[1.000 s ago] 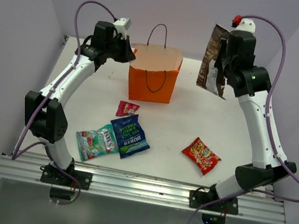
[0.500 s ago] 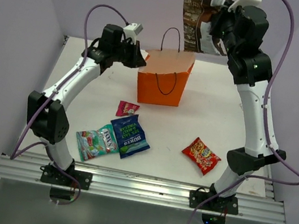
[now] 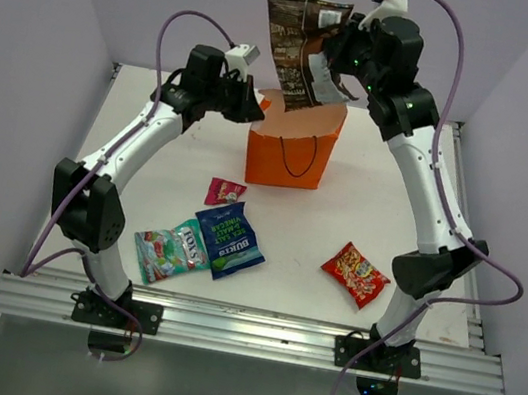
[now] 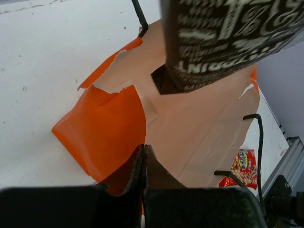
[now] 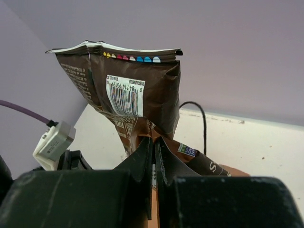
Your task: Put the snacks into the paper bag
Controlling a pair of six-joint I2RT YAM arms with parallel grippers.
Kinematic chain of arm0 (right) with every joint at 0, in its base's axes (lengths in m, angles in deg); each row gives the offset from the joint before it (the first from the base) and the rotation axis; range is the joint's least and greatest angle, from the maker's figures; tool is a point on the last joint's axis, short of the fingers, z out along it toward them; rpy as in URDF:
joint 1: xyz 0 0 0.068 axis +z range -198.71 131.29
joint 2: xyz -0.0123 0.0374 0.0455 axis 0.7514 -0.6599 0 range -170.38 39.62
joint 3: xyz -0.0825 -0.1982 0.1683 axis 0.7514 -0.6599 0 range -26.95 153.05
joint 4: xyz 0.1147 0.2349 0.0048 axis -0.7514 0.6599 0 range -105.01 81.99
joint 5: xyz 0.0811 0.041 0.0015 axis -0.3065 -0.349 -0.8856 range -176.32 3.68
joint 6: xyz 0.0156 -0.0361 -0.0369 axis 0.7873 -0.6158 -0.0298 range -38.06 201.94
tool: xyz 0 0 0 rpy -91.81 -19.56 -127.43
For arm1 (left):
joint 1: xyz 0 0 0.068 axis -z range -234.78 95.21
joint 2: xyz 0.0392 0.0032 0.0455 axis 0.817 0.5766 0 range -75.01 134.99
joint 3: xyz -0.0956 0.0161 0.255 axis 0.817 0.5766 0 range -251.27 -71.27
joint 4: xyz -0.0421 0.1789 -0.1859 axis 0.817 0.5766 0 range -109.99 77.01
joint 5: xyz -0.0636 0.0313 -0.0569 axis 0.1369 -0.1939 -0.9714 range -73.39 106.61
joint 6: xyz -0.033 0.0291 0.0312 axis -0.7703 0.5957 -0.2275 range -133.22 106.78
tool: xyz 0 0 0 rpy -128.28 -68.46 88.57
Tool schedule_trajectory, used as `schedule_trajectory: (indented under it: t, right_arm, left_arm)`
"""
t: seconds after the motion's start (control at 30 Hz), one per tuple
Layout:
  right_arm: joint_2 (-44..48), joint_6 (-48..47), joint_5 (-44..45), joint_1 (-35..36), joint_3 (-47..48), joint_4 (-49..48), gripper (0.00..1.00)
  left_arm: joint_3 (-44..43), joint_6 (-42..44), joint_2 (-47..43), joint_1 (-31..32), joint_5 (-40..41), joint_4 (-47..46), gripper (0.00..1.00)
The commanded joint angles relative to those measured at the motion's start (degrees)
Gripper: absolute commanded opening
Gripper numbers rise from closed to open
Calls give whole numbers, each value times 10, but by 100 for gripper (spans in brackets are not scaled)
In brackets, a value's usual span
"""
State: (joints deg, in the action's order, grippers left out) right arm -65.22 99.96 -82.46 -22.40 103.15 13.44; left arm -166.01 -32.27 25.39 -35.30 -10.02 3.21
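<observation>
The orange paper bag stands at the back middle of the table, mouth open and rim torn. My left gripper is shut on the bag's left rim, fingertips pinched together over the paper. My right gripper is shut on the large dark brown packet, which hangs tilted just above the bag's mouth. The left wrist view shows that packet's lower corner over the bag's pale inside. Four snacks lie flat in front: small pink-red, blue, teal-green, red-orange.
The bag's thin black handles loop over its front and back walls. Purple walls close in the table at the back and both sides. A metal rail runs along the near edge by the arm bases.
My right arm swung the dark brown packet left and up, from beside the bag to over its mouth. The left gripper kept its hold, and the bag shifted slightly right.
</observation>
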Motion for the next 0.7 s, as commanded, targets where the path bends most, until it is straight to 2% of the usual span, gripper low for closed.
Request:
schedule_trajectory:
  t: [0.0, 0.17, 0.27, 0.5, 0.53, 0.6, 0.63, 0.67]
  right_arm:
    - [-9, 32, -29, 10, -7, -66, 0]
    - [-18, 26, -32, 28, -36, -67, 0]
    - [-2, 28, -32, 31, -88, -80, 0]
    - [29, 26, -26, 35, -184, -89, 0]
    - [32, 25, -25, 35, -189, -88, 13]
    - [47, 18, -23, 36, -195, -88, 32]
    - [53, 14, -17, 37, -192, -82, 47]
    - [57, 1, -12, 38, -174, -74, 54]
  left_arm:
    - [-26, -12, 2, 3, 12, -12, 0]
    - [-31, -12, -3, 3, 69, -3, 0]
    - [-28, -12, -12, 3, 111, 0, 0]
    - [-25, -16, -21, 2, 146, 3, 0]
    - [-23, -17, -21, 2, 149, 4, 0]
    - [-23, -15, -22, 2, 153, 5, 0]
    - [-24, -15, -22, 2, 155, 7, 0]
    - [-23, -15, -23, 2, 158, 7, 0]
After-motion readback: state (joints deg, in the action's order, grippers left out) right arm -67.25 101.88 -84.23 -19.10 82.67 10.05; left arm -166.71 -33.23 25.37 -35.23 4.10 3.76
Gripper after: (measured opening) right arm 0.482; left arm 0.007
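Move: The right hand, with the brown snack packet still pinched and spreading to its left, has the centre of the paper bag's opening about 20 cm below, 3 cm back and 4 cm left. The left gripper holding the rim is some 8 cm left of that centre and 1 cm nearer the base. The small pink packet lies on the table about 12 cm back and 18 cm left of the right hand. From the left hand, the opening's centre is 8 cm right, 1 cm ahead, about level. Still gripping the brown packet, the right hand carries it down about 17 cm towards the bag's opening, drifting some 5 cm left early on and tipping down nearly 20 degrees; near the bottom its fingers open about halfway and let the packet go. The left hand keeps the rim pinched and draws it about 4 cm left and forward, turning slightly counter-clockwise. ##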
